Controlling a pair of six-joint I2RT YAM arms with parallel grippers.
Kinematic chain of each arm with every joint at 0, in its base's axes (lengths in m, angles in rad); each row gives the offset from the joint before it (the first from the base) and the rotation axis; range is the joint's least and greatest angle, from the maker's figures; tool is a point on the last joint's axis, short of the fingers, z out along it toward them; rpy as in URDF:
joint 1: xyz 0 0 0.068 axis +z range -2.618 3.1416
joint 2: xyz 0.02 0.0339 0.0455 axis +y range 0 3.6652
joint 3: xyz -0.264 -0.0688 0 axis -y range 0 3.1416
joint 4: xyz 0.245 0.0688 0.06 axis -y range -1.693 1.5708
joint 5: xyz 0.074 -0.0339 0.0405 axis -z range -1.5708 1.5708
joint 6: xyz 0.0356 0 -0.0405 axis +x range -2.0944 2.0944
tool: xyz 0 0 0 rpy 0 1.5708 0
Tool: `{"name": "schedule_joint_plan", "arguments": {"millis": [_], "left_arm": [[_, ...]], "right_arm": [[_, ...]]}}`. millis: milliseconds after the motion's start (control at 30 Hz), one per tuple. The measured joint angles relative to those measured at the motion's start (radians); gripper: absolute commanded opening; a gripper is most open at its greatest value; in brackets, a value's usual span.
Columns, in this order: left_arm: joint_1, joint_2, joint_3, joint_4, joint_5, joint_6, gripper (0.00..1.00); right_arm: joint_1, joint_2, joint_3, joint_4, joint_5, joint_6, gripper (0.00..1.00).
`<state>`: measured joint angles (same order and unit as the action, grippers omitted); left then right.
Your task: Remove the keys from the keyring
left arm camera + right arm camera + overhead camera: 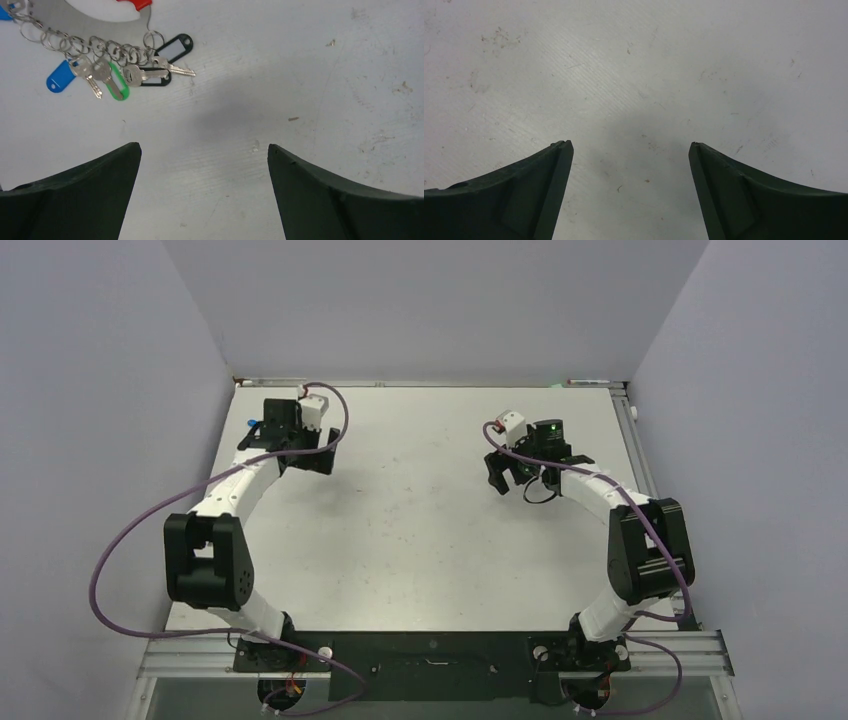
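The keys (127,72) lie on the table at the top left of the left wrist view, a bunch of small metal keys on little split rings with blue (60,80), green (118,89) and black (174,47) tags. They hang on the keyring (75,17), a flat silvery loop with a red part (134,4) cut off by the top edge. My left gripper (204,150) is open and empty, short of the keys and to their right. In the top view only a blue tag (248,424) shows, beside the left gripper (287,445). My right gripper (630,145) is open over bare table (510,478).
The white table (420,530) is scuffed, with grey walls on three sides. A metal rail (632,430) runs along its right edge. Purple cables (120,550) loop off both arms.
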<state>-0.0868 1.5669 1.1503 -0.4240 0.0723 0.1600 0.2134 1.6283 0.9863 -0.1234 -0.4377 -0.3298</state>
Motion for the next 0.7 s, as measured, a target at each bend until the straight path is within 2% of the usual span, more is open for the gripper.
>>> {"name": "schedule_joint_plan", "arguments": {"millis": [300,533,700], "left_arm": [[0.089,0.319,0.423,-0.055,0.010,-0.003,0.96],[0.117,0.567,0.701,-0.077,-0.157,0.031,0.96],[0.112,0.658,0.801,-0.080,-0.265,0.117,0.96]], "right_arm": [[-0.004,0.005,0.067,-0.058,-0.042,0.012,0.90],[-0.004,0.005,0.067,-0.084,-0.044,0.029,0.90],[-0.004,0.005,0.067,-0.087,-0.045,0.040,0.90]]}}
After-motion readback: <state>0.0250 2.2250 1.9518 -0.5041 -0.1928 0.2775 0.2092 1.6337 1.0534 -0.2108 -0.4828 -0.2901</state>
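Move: Out ahead and to the left of the open left hand lies the keyring, its middle about 15 cm farther out, 9 cm left and 11 cm below. Its red handle is some 19 cm ahead and 7 cm left; the black-tagged keys at its near end lie roughly 9 cm ahead and 4 cm left, at that same table height. From the right hand, the keyring is about 16 cm ahead, 54 cm left and 8 cm below. Reaching forward about 18 cm and some 10 cm left, the left hand travels in a low arc, rising a couple of centimetres before sinking back, to bring its wide-open fingers above the keyring by the red handle. Late on it rolls its left side up roughly 15 degrees while turning about 10 degrees counter-clockwise; it touches nothing yet. ##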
